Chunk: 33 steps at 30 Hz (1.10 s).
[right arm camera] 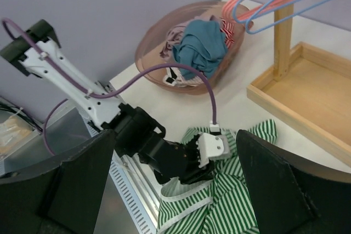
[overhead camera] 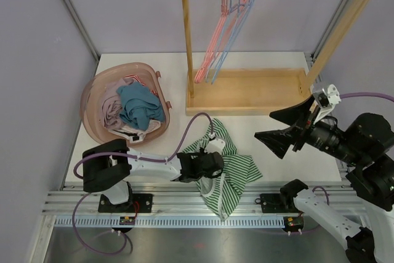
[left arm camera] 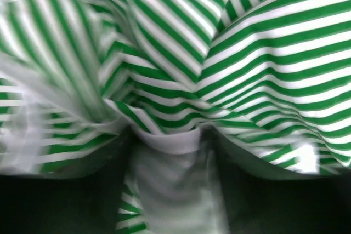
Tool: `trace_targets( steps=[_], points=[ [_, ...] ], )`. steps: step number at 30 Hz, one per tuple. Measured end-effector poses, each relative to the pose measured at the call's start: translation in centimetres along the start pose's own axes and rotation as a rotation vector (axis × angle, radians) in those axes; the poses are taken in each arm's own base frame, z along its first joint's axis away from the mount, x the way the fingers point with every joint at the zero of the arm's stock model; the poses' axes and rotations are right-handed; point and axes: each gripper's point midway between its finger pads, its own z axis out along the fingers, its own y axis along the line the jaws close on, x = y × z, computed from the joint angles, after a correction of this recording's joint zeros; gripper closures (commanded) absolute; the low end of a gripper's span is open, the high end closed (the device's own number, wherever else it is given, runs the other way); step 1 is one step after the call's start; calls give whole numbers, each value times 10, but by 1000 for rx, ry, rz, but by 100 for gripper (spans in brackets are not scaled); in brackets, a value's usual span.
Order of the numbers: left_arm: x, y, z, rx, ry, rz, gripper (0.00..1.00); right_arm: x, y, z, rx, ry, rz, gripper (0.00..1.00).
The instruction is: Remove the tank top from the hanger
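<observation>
The green-and-white striped tank top (overhead camera: 239, 167) lies crumpled on the white table by its near edge, one end drooping over the metal rail. My left gripper (overhead camera: 217, 175) is low on its left part. In the left wrist view a white-hemmed fold of the tank top (left arm camera: 263, 69) fills the gap of the left gripper (left arm camera: 171, 190), whose jaws are closing round it. My right gripper (overhead camera: 284, 126) hangs open and empty above the table's right side, facing the tank top (right arm camera: 230, 206). Pink and blue hangers (overhead camera: 221, 35) hang bare on the wooden rail; none shows inside the garment.
A pink basket (overhead camera: 92, 90) of clothes stands at the left back. The wooden rack's base tray (overhead camera: 258, 100) stands behind the tank top. A metal rail (overhead camera: 184, 204) runs along the near edge.
</observation>
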Motion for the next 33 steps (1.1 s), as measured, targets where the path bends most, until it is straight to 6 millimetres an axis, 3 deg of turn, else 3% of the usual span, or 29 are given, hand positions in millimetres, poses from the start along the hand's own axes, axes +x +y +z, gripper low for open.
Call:
trace_targets(
  steps=[2, 7, 11, 15, 24, 33],
  points=[
    [-3, -2, 4, -9, -21, -17, 100, -4, 9, -7, -33, -26, -10, 0],
    [-5, -8, 4, -14, -44, -38, 100, -9, 22, -21, -71, -80, -38, 1],
    [-1, 2, -11, -45, -17, -47, 100, -6, 24, -27, -74, -92, -45, 0],
    [-18, 24, -50, -90, -62, -86, 100, -3, 22, -29, -67, -96, -45, 1],
    [-91, 80, -157, -204, -290, -223, 100, 0, 19, -31, -50, -103, -45, 1],
    [-156, 159, -256, -357, -486, -355, 100, -3, 19, -29, -53, -116, -52, 0]
  ],
)
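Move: The green striped tank top lies spread right under the left hand, its middle about 3 cm to the right and a centimetre lower, with a fold already between the open fingers. The bin's middle is some 23 cm ahead and 31 cm to the left of that hand; the wooden tray of the rack is about 27 cm ahead and 12 cm to the right. From the raised right hand, the tank top is roughly 3 cm ahead, 12 cm to the left and 43 cm down. Staying low at first, the left hand shuts on the bunched fabric of the tank top, then sweeps up nearly 30 cm and left about 17 cm towards the bin, with a slight forward drift, the fingers tipping upward and turning counter-clockwise while keeping their pinch. The right hand, open and empty, backs off some 3 cm and then stays. ##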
